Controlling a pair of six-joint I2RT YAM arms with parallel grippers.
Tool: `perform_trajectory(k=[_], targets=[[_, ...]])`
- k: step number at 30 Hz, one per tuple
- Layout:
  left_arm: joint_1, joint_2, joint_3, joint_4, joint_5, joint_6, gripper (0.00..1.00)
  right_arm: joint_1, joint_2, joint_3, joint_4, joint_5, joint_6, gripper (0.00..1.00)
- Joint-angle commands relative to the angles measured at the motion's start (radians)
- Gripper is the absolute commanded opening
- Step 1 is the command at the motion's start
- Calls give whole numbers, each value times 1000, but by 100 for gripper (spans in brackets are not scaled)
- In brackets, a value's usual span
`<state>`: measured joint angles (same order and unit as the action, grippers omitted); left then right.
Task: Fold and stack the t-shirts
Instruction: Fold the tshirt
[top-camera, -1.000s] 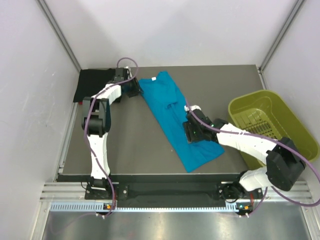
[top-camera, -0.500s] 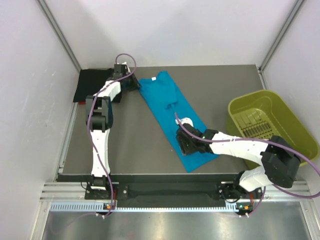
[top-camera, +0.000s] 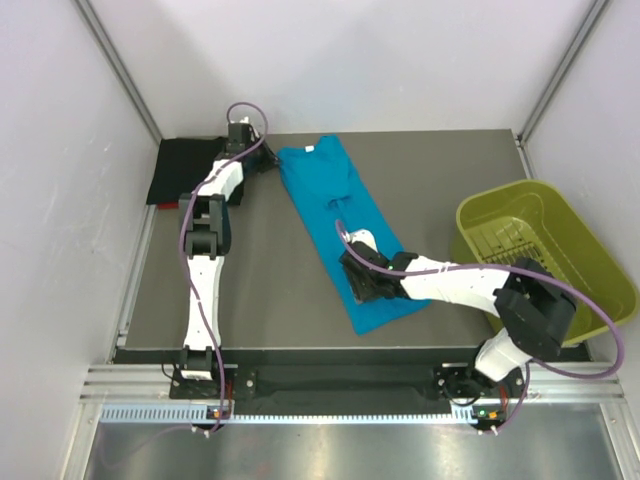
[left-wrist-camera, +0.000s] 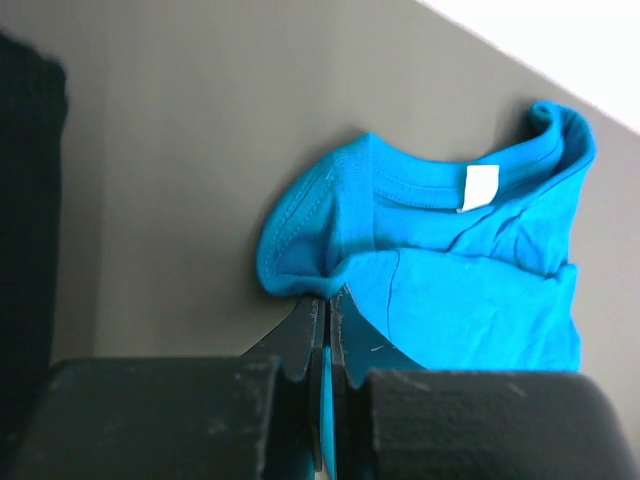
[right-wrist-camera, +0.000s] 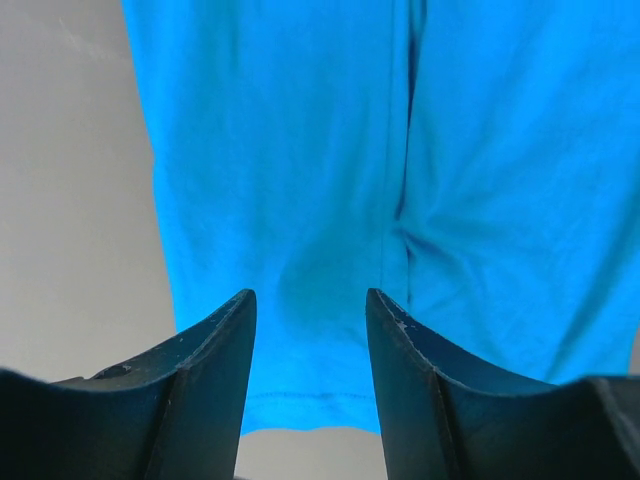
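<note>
A bright teal-blue t-shirt (top-camera: 335, 215) lies folded lengthwise in a long strip across the table, its collar with a white label (left-wrist-camera: 481, 187) at the far end. My left gripper (top-camera: 264, 164) is shut on the cloth at the shirt's far left shoulder corner (left-wrist-camera: 300, 270), and teal shows between its fingers (left-wrist-camera: 306, 335). Low over the shirt's near end, just inside the hem (right-wrist-camera: 300, 410), my right gripper (top-camera: 358, 285) is open with its fingers (right-wrist-camera: 225, 345) astride flat cloth. A black t-shirt (top-camera: 185, 168) lies folded at the far left corner.
A yellow-green plastic bin (top-camera: 540, 250) stands on the table's right side. Grey walls and metal posts close in the far side. Bare grey tabletop (top-camera: 250, 280) spreads between the teal shirt and the left arm.
My left gripper has shut on the shirt's shoulder corner. My right gripper has slid down and left along the shirt to its hem end, and the shirt has shifted left.
</note>
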<state>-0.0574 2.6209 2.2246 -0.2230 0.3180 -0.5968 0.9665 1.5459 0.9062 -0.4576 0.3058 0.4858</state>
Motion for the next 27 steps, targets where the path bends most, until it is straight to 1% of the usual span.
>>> perform_trajectory(k=[1,4,7,10,11,12,13,14,16,17,19,20,22,26,27], targets=[[14,42,61,128,1,-63,0,9,32,97,40,55,-24,48],[18,73,102,184,0,-90,0,6,68,144,37,70,-27,48],[27,79,109,246,21,-136,0,3,111,187,34,67,-44,49],[36,56,87,257,75,-167,13,3,123,214,14,59,-59,49],[39,22,49,266,85,-167,20,5,117,206,16,29,-65,49],[39,2,24,270,96,-161,31,6,111,200,16,10,-69,49],[39,-19,-2,275,110,-153,35,11,94,192,16,7,-64,49],[39,-68,-50,277,118,-132,36,29,83,174,17,7,-53,49],[39,-117,-98,271,138,-109,37,49,56,154,22,1,-44,49],[39,-172,-141,260,142,-89,38,75,51,148,20,-4,-33,49],[39,-232,-187,241,147,-66,40,106,46,131,19,-5,-18,47],[41,-296,-239,231,139,-43,41,138,52,123,13,-2,2,47],[42,-355,-292,228,128,-25,44,165,63,119,4,3,25,46],[50,-501,-409,136,110,2,46,228,109,89,8,36,83,45],[79,-522,-433,122,110,2,46,233,115,83,5,45,92,44]])
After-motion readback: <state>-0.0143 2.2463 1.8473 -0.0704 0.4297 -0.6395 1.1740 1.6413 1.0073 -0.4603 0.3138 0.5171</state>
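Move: My left hand already pinches the t-shirt's far left corner, which goes about 3 cm further ahead; the collar tag lies some 9 cm right of that hand and 4 cm farther out, the black stack about 21 cm left and 3 cm back. The near left corner, which my open right hand is after, lies roughly 7 cm straight back and 3 cm below it; the shirt's near right corner is 16 cm to this hand's right, level with it. I nudge the pinched far corner about 3 cm forward with my left hand, then open the fingers, let go of the cloth and pull back while rising about 10 cm. Meanwhile my right hand, fingers staying half open, first goes forward and left, rising slightly, then comes back some 8 cm and farther left, sinking and turning about 10 degrees counter-clockwise, towards the near left corner. ##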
